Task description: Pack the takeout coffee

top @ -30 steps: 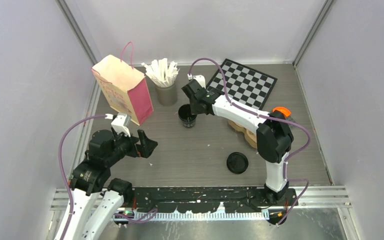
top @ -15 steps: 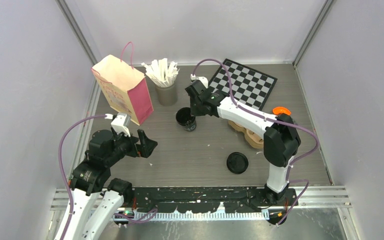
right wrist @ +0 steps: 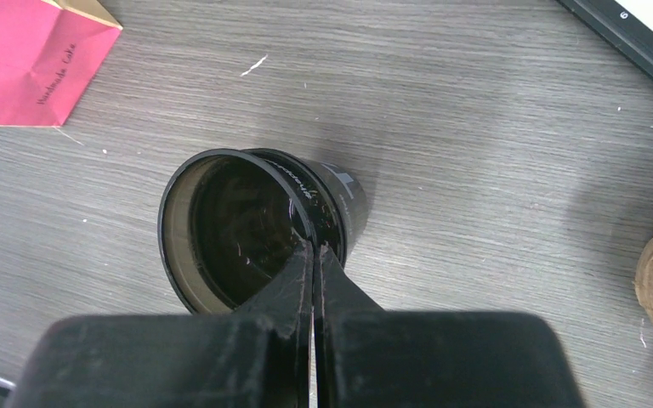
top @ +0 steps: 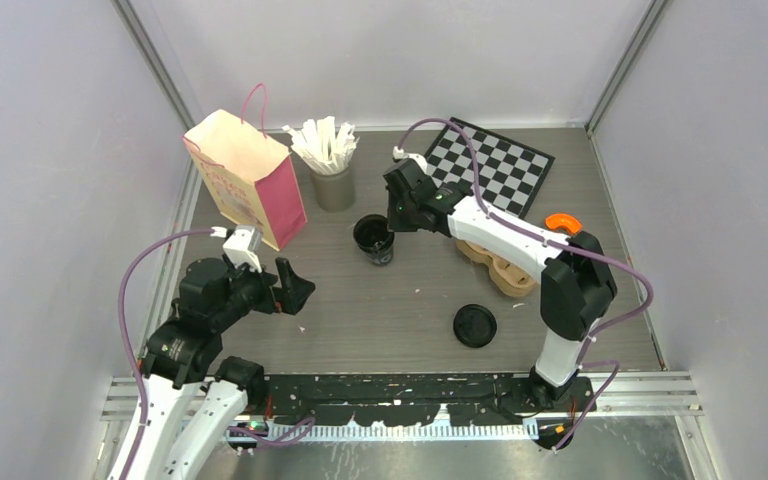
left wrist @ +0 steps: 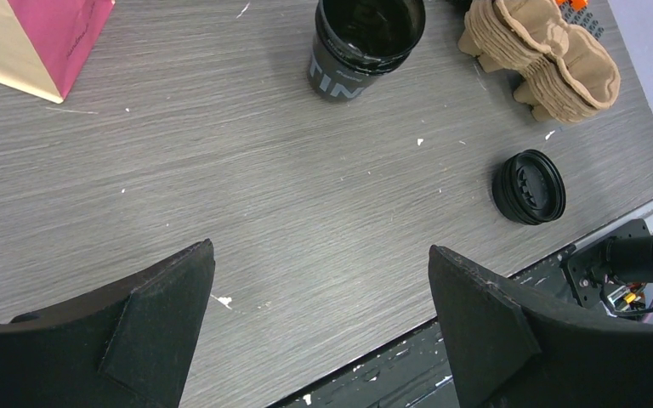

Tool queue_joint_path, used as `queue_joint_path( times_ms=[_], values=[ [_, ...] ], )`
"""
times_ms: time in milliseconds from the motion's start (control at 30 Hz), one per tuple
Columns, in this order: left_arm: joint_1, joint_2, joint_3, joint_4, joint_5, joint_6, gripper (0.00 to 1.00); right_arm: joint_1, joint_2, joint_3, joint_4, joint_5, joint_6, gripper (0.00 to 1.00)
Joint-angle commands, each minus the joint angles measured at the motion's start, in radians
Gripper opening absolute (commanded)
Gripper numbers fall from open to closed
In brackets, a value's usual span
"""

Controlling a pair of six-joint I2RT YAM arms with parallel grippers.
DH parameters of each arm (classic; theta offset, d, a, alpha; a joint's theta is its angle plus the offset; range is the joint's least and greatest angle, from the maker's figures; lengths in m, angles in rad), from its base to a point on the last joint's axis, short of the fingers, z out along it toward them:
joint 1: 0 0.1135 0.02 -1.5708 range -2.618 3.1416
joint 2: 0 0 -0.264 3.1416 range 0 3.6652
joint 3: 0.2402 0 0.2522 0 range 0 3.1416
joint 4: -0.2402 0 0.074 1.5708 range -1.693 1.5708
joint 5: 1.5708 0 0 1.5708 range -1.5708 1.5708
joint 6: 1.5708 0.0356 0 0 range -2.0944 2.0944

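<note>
The takeout coffee is a black paper cup (top: 373, 240) standing open-topped near the table's middle, with what looks like a second cup nested inside it (right wrist: 247, 229). A black lid (top: 475, 325) lies flat to the front right, also in the left wrist view (left wrist: 529, 187). My right gripper (top: 388, 228) is shut on the cup's rim at its right side, the fingertips (right wrist: 299, 259) pinching the thin edge. My left gripper (top: 290, 290) hovers wide open over bare table at the front left, holding nothing (left wrist: 320, 246). The cup shows far ahead of it (left wrist: 366, 42).
A pink paper bag (top: 250, 180) stands at the back left. Beside it is a grey cup of white stirrers (top: 332, 180). A chessboard (top: 490, 165) lies at the back right. A brown pulp carrier (top: 505, 265) sits right of the cup, partly under my right arm.
My right arm's wrist and elbow have swung to the right while staying shut on the cup's rim; the cup shifted slightly toward the front. The left arm has not moved.
</note>
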Motion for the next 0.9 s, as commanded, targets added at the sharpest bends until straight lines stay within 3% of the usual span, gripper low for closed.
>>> queue_joint_path(
  times_ms=[0, 867],
  values=[
    [0.004, 0.009, -0.001, 0.031, -0.011, -0.004, 0.98, -0.017, -0.095, -0.015, 0.074, -0.044, 0.034, 0.0],
    [0.004, 0.0, -0.002, 0.028, -0.027, -0.005, 0.98, -0.042, -0.322, -0.107, 0.105, -0.261, 0.105, 0.0]
  ],
)
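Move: Under and just left of the right hand stands the lower cup, its middle about level in reach, 2 cm left and 8 cm down; the fingers are already shut on the rim of the cup nested in it. The straw holder lies some 13 cm ahead and 12 cm left, the cup trays about 22 cm right and nearly level, the lid stack 13 cm back and 17 cm right. From the left hand, the lower cup is roughly 18 cm ahead and 16 cm right. Drawing the pinched cup up out of the lower one, the right hand climbs about 8.5 cm, slowing partway and then rising faster, easing some 2 cm back towards the base in the second half. It rolls about 15 degrees meanwhile, its left side lifting, and the shut fingers keep their pinch on the rim's right edge. ##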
